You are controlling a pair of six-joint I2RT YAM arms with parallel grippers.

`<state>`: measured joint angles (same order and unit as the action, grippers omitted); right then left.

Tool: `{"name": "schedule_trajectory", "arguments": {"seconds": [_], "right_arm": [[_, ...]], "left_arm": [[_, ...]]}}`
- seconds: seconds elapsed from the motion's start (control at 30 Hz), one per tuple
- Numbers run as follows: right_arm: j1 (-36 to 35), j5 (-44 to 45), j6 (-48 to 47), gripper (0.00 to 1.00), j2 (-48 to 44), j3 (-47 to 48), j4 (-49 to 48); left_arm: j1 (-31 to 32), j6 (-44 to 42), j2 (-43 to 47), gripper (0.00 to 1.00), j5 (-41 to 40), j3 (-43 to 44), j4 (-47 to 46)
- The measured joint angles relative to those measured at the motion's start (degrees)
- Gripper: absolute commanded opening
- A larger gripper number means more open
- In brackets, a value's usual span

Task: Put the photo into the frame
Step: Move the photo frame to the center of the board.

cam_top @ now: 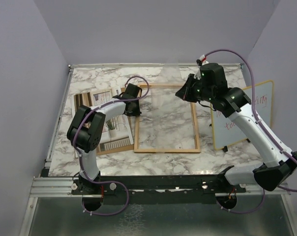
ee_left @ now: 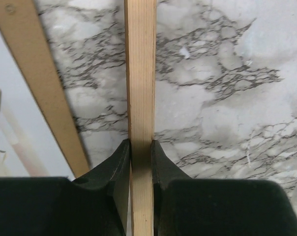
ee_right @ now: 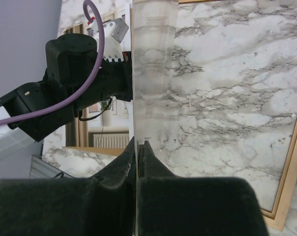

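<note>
The frame (cam_top: pixel 165 149), a thin wooden rim, lies flat mid-table with marble showing through it. My left gripper (cam_top: pixel 133 109) is at its left rim near the middle. In the left wrist view the jaws (ee_left: pixel 141 142) are shut on that wooden rim (ee_left: pixel 141 73). The photo (cam_top: pixel 114 137) lies left of the frame on a brown board, partly under my left arm. My right gripper (cam_top: pixel 182 93) is over the frame's far right corner. In the right wrist view it (ee_right: pixel 138 142) is shut on the edge of a clear pane (ee_right: pixel 153 73), with the photo (ee_right: pixel 104 137) beyond.
A whiteboard (cam_top: pixel 247 113) with red handwriting lies right of the frame, partly under my right arm. The brown board's edge (ee_left: pixel 40 88) runs beside the gripped rim. The table has a raised metal edge on the left (cam_top: pixel 57 118).
</note>
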<state>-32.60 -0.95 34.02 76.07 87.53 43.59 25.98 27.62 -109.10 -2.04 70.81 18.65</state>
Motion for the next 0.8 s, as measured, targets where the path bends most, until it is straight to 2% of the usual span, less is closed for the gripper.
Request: {"name": "schedule_trajectory", "arguments": {"seconds": [0.57,0.67,0.8], "right_arm": [[0.4,-7.3,3.6,0.0,1.2,-13.0,-17.0],[0.5,-9.7,4.2,0.01,1.2,-13.9,-20.3],[0.5,-13.1,5.0,0.0,1.2,-14.0,-25.0]], "left_arm": [[-7.1,1.6,9.6,0.01,-4.1,-10.8,3.1],[-8.2,1.4,10.1,0.13,-5.0,-10.9,4.9],[-8.8,1.2,10.9,0.41,-4.5,-10.9,6.5]]}}
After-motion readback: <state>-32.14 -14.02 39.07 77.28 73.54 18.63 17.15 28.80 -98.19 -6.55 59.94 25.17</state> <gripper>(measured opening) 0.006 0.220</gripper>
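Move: The left hand already grips the frame's left bar midway; the frame's middle lies about 17 cm to its right and 2 cm back, nearly level with it. The photo on its brown backing lies on the other side, its middle some 18 cm left and 4 cm back, 2 cm below the fingers. The right hand pinches a clear sheet high up, with the frame's middle about 6 cm ahead, 3 cm left and 30 cm below. Keeping hold of the bar, the left hand drags the frame about 10 cm left and some 4 cm back, level along the table towards the photo and its backing, swinging about 12 degrees counter-clockwise and loosening a hair at the very end. Meanwhile the right hand, still shut on the clear sheet, drifts some 5 cm left above the frame, dipping about 4 cm and then rising half of that again while it rolls its left side up. ##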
